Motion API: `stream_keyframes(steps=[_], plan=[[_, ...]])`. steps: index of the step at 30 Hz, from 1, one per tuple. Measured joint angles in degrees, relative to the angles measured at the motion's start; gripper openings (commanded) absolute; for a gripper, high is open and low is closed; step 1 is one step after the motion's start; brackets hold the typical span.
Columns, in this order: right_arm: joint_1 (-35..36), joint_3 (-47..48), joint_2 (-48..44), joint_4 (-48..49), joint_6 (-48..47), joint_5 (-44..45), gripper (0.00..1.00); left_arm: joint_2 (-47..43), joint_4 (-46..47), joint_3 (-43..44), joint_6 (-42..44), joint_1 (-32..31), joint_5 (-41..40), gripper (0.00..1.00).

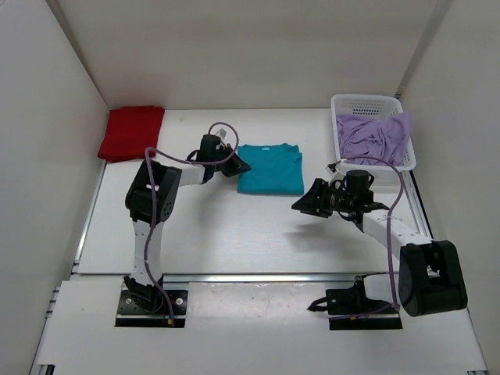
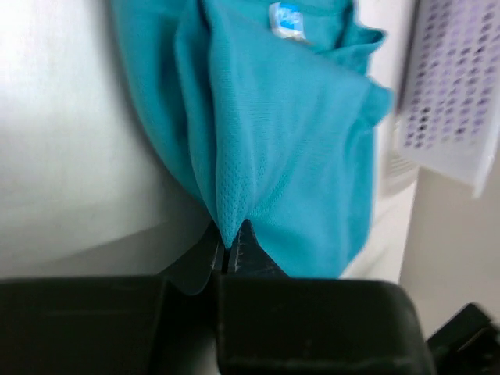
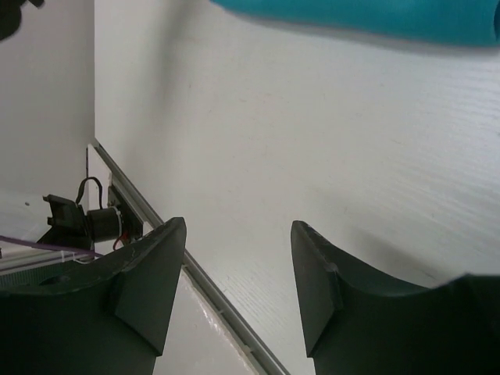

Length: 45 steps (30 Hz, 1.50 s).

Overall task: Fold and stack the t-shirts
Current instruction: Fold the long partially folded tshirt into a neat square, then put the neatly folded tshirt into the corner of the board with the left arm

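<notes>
A folded teal-blue t-shirt lies mid-table. My left gripper is shut on its left edge; in the left wrist view a pinch of the teal-blue t-shirt runs into the closed left gripper. A folded red t-shirt rests at the back left corner. The lavender t-shirt is crumpled in the basket. My right gripper hovers open right of and below the teal shirt, and in the right wrist view the right gripper holds nothing, with the teal-blue t-shirt's edge at the top.
A white mesh basket stands at the back right, with the basket's wall showing in the left wrist view. White walls enclose the table on three sides. A metal rail runs along the table's near edge.
</notes>
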Motion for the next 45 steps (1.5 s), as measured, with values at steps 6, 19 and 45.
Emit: stream_keyframes(steps=[6, 19, 45], plan=[[-1.36, -1.25, -1.64, 0.07, 0.17, -0.90, 0.54, 0.02, -6.32, 12.46, -0.13, 3.91, 0.48, 0.00], [0.37, -0.15, 2.45, -1.66, -2.51, -3.37, 0.54, -1.81, -8.13, 33.53, -0.92, 34.69, 4.31, 0.17], [7.76, 3.41, 2.93, -5.07, -3.87, 3.32, 0.00, -31.71, 2.47, -21.53, -10.16, 42.47, -8.85, 0.99]])
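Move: The folded teal shirt is already pinched by its left edge in the shut left fingers, its middle some 8 cm to the right and level ahead. The folded red shirt it is taken to lies about 36 cm to the left hand's left, 12 cm farther out and hardly lower. From the idle right hand that red shirt is roughly 55 cm to the left, 29 cm ahead and 9 cm down. The teal shirt is swung by its edge in one fast arc onto the red one: the left hand lifts about 25 cm while reaching forward, sweeps some 40 cm left turning counter-clockwise, then draws back and down, opening wide to let go. It then lifts clear and starts back right. The right hand drifts 3 cm back and left, its half-open fingers nearly closing on nothing. ##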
